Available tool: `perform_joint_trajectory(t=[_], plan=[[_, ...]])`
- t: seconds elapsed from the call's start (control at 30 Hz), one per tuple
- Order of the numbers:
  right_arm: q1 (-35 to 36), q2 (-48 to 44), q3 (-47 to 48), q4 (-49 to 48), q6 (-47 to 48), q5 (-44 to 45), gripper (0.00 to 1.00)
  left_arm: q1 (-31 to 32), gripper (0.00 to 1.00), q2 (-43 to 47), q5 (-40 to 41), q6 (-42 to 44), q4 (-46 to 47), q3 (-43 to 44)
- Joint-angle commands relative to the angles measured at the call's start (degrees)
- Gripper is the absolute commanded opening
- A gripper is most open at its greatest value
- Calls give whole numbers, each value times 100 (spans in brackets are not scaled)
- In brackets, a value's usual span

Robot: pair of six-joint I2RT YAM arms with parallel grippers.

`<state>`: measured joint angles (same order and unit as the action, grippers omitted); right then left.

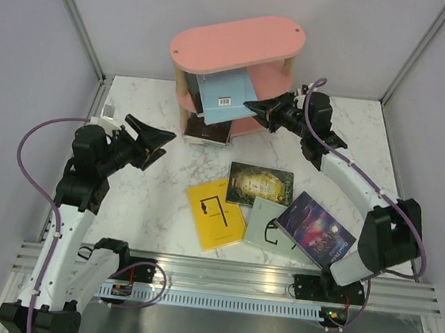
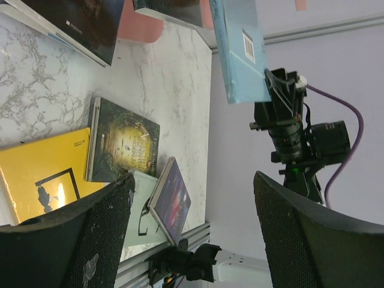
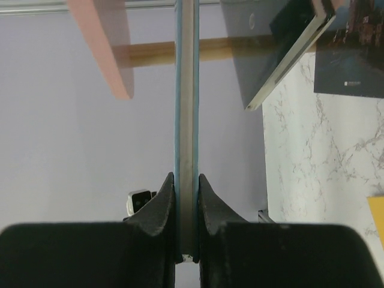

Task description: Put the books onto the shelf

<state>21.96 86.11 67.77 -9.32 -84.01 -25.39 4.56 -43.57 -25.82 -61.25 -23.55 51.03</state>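
Note:
The pink three-tier shelf point(image 1: 237, 39) stands at the back of the table. My right gripper point(image 1: 257, 107) is shut on a blue book point(image 1: 221, 92) and holds it nearly flat at the shelf's middle tier; in the right wrist view the blue book point(image 3: 186, 108) is pinched between both fingers point(image 3: 161, 201). A dark book point(image 1: 208, 131) lies at the bottom tier. On the table lie a yellow book point(image 1: 215, 213), a green-gold book point(image 1: 260, 185), a grey-green book point(image 1: 266, 228) and a purple galaxy book point(image 1: 317, 225). My left gripper point(image 1: 152, 140) hovers open and empty, left of the shelf.
Grey walls enclose the marble table point(image 1: 345, 140) on three sides. A metal rail point(image 1: 227, 274) runs along the near edge by the arm bases. The purple galaxy book point(image 2: 174, 201) lies on the table, partly over the grey-green book point(image 2: 139, 217).

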Motion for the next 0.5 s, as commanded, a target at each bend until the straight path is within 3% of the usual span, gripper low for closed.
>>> perform_joint_trajectory(t=[0.0,0.33,0.47], plan=[[-25,641,772,-1124,-177,-195,0,-69,82,-46,-221,333,105,13],[-51,2779,2915,-800,60,-555,0,-166,82,-178,-371,404,140,30],[-51,3052,3102,-694,77,-634,0,-201,82,-239,-406,491,149,83]])
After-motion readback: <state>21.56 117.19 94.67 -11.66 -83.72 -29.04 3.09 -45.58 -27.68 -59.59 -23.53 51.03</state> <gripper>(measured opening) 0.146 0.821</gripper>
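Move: The right hand grips the light blue book, already partly inside the shelf. Its place on the middle board is about 18 cm ahead, 12 cm left and 6 cm below; the black book lies there, some 17 cm ahead, 13 cm left, 9 cm down. The bottom-shelf books are roughly 14 cm ahead, 14 cm left, 27 cm down. From the left hand, that place is about 31 cm ahead, 7 cm right, 5 cm lower. Keeping its pinch on the near right corner of the light blue book, the right hand pushes it deeper into the middle tier, under the pink top board and over the black book. It travels about 12 cm forward, with some 5 cm each to the left and down, slowing near the end while the wrist's attitude hardly changes. ##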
